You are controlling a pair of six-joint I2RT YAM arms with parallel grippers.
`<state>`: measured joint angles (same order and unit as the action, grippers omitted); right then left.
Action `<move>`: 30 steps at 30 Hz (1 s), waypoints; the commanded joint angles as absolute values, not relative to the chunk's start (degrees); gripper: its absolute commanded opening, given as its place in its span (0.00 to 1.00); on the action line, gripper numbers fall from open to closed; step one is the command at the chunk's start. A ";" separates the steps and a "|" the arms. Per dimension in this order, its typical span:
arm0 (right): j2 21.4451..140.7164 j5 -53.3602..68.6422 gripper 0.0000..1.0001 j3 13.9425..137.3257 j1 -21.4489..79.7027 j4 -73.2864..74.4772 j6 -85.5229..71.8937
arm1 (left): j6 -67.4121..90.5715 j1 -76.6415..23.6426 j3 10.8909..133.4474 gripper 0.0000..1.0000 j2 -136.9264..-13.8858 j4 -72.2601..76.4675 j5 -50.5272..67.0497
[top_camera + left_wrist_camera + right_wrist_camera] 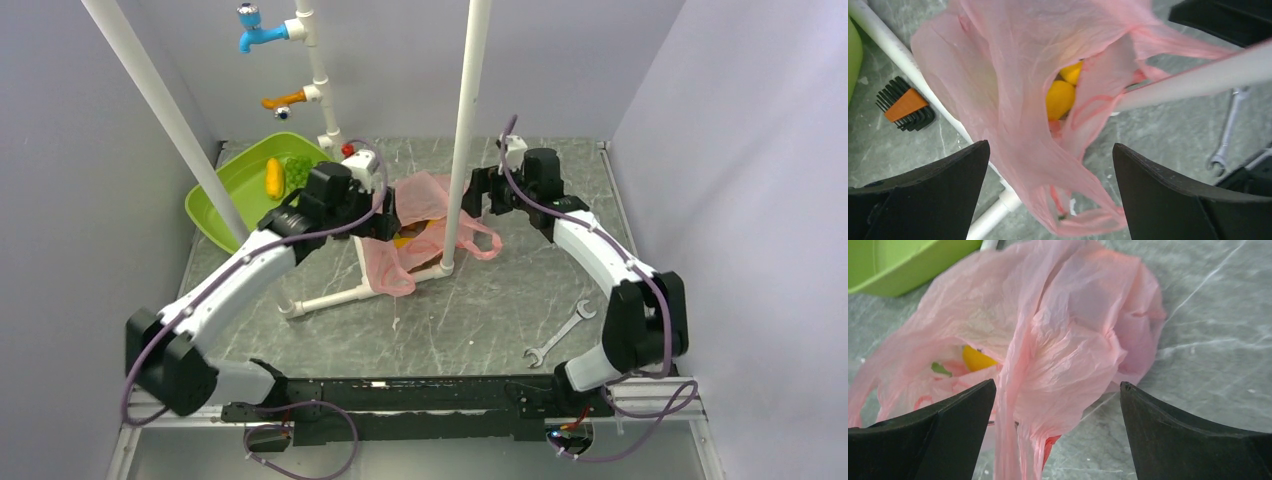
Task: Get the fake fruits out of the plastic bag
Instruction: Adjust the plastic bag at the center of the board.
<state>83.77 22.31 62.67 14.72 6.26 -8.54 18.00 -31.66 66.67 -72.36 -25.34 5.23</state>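
The pink plastic bag (425, 200) lies crumpled on the table round the foot of a white pipe. Through its mouth I see yellow fake fruits (1060, 98) inside, and the right wrist view shows one yellow fruit (975, 360) beside a green leaf. A red bit (1050, 444) peeks from under the bag (1063, 340). My left gripper (1050, 165) stands open on the bag's left, with a fold of the bag (1013, 100) loose between the jaws. My right gripper (1058, 400) stands open on the bag's right, and loose film hangs between its jaws too.
A green tray (232, 190) at the back left holds a yellow piece (274, 178) and green grapes (297, 170). White pipes (462, 130) rise through the workspace. An orange-and-black hex key set (905, 105) and a wrench (560, 336) lie on the table.
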 commanded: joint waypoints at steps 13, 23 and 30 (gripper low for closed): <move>91.41 18.00 0.84 64.61 17.45 8.59 -7.03 | 10.25 -30.85 69.48 0.74 -88.89 -26.46 0.53; 93.33 11.72 0.94 64.37 20.83 9.86 -6.33 | 11.93 -30.79 68.23 0.04 -88.19 -20.04 2.10; 93.19 8.42 0.59 63.49 20.42 1.91 -11.69 | 13.58 -29.35 62.30 0.00 -80.29 -9.18 1.17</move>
<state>93.56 11.53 63.42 21.32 9.37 -8.32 11.92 -30.63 64.62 -86.46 -18.83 1.63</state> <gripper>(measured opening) 0.722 0.012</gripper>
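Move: The left hand hovers above the bag's near-left rim, which is about 3 cm ahead of it and 12 cm below; the yellow fruit in the bag's mouth is some 4 cm ahead, 6 cm right and 19 cm down. The brush lies roughly 5 cm ahead, 7 cm left and 22 cm below. For the right hand, the bag's right rim is about 2 cm left and 10 cm below; the upright pipe's foot is some 5 cm left and 12 cm back, down at table level. The left hand, fingers wide open, drops about 12 cm with a few centimetres of forward reach onto the near-left rim of the bag, tilting its left side up some 15 degrees, then shuts fully to pinch the plastic and lifts it about 3 cm. Meanwhile the right hand sinks about 8 cm and edges 2 cm left over the bag's right rim, rolling its left side down about 10 degrees, its fingers staying mostly open around the plastic and only beginning to close at the end. ##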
